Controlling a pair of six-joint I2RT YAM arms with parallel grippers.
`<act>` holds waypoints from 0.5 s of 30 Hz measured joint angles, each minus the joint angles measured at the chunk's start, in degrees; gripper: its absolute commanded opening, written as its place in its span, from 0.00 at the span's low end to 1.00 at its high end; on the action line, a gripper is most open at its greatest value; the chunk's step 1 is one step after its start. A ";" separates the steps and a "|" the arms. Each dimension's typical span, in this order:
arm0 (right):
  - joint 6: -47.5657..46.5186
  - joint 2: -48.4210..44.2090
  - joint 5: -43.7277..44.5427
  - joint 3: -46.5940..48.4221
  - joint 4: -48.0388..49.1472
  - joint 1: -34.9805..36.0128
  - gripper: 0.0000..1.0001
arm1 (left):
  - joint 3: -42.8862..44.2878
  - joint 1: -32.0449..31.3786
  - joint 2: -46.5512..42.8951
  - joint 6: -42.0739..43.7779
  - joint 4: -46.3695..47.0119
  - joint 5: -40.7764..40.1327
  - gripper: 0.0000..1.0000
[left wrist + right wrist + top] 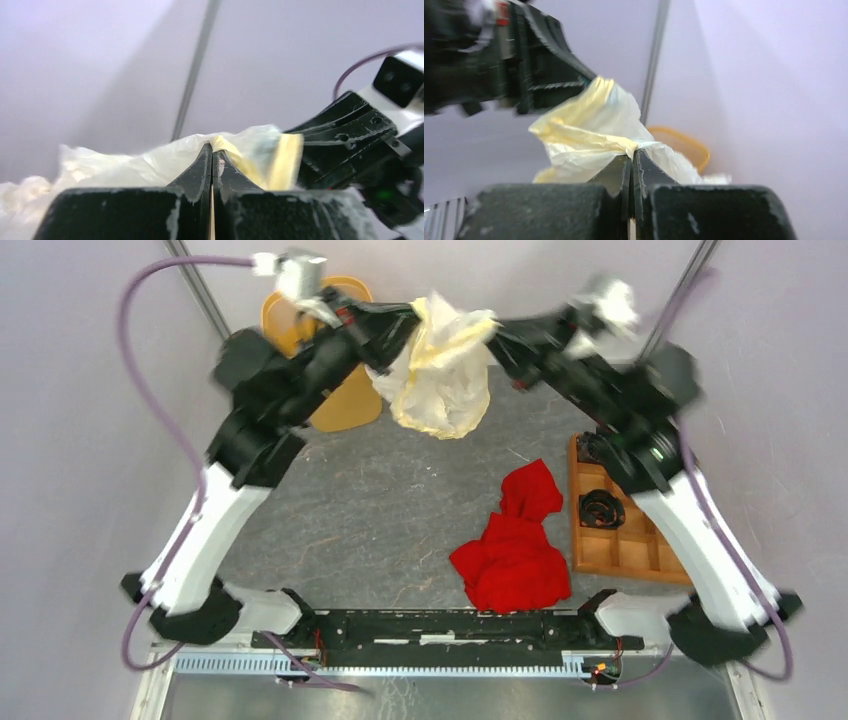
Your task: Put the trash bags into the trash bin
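The cream-white trash bag (440, 370) hangs in the air at the far middle of the table, stretched between both grippers. My left gripper (405, 325) is shut on its left edge, and in the left wrist view the film (150, 162) bunches at the closed tips (212, 147). My right gripper (495, 332) is shut on the right edge; its wrist view shows the bag (589, 135) pinched at the tips (631, 152). The yellow-orange trash bin (340, 400) stands at the far left, mostly behind my left arm, and its rim (684, 145) shows beyond the bag.
A red cloth heap (515, 545) lies near the table's middle front. A brown wooden compartment tray (615, 525) with black parts sits on the right under my right arm. Metal poles (205, 290) rise at the back corners.
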 measured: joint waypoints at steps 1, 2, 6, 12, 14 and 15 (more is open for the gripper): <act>0.39 -3.52 -1.60 -0.55 3.65 0.02 0.01 | 0.85 -0.07 -1.66 0.00 3.50 2.86 0.02; 1.01 -11.30 -4.87 -7.32 10.88 0.04 0.01 | -1.03 -0.07 -4.31 0.00 6.97 4.76 0.02; 1.90 -26.69 -7.06 -30.97 26.60 0.85 0.00 | -22.75 -0.39 -18.91 -0.07 16.41 2.78 0.02; 6.75 -9.88 -4.55 -62.18 26.23 0.70 0.00 | -55.28 0.48 -15.93 -4.04 8.46 -11.37 0.02; 8.41 -4.00 -4.48 -65.77 17.81 0.44 0.00 | -61.42 0.83 -12.22 -4.85 0.94 -12.28 0.02; 8.79 -3.43 -4.52 -66.23 12.96 0.46 0.01 | -62.79 0.92 -12.02 -4.85 -3.37 -12.79 0.02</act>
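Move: Both my hands already pinch the bag's yellow rim, high over the table. From my left hand the trash bin stands about 30 cm ahead, 20 cm to the left and some 42 cm lower. From my right hand the bin is about 30 cm ahead, 28 cm left and 41 cm below, while the red cloth lies roughly 8 cm back, 10 cm to the right and 53 cm down. I whip the bag down: after a quick draw back with a slight lift, the right hand farther than the left, both my hands swing forward again and plunge to some 45 cm below their start, wrists tipping over until the fingers point steeply down. My left hand also spreads about 8 cm leftward, away from the right. Both grippers stay shut on the rim. ##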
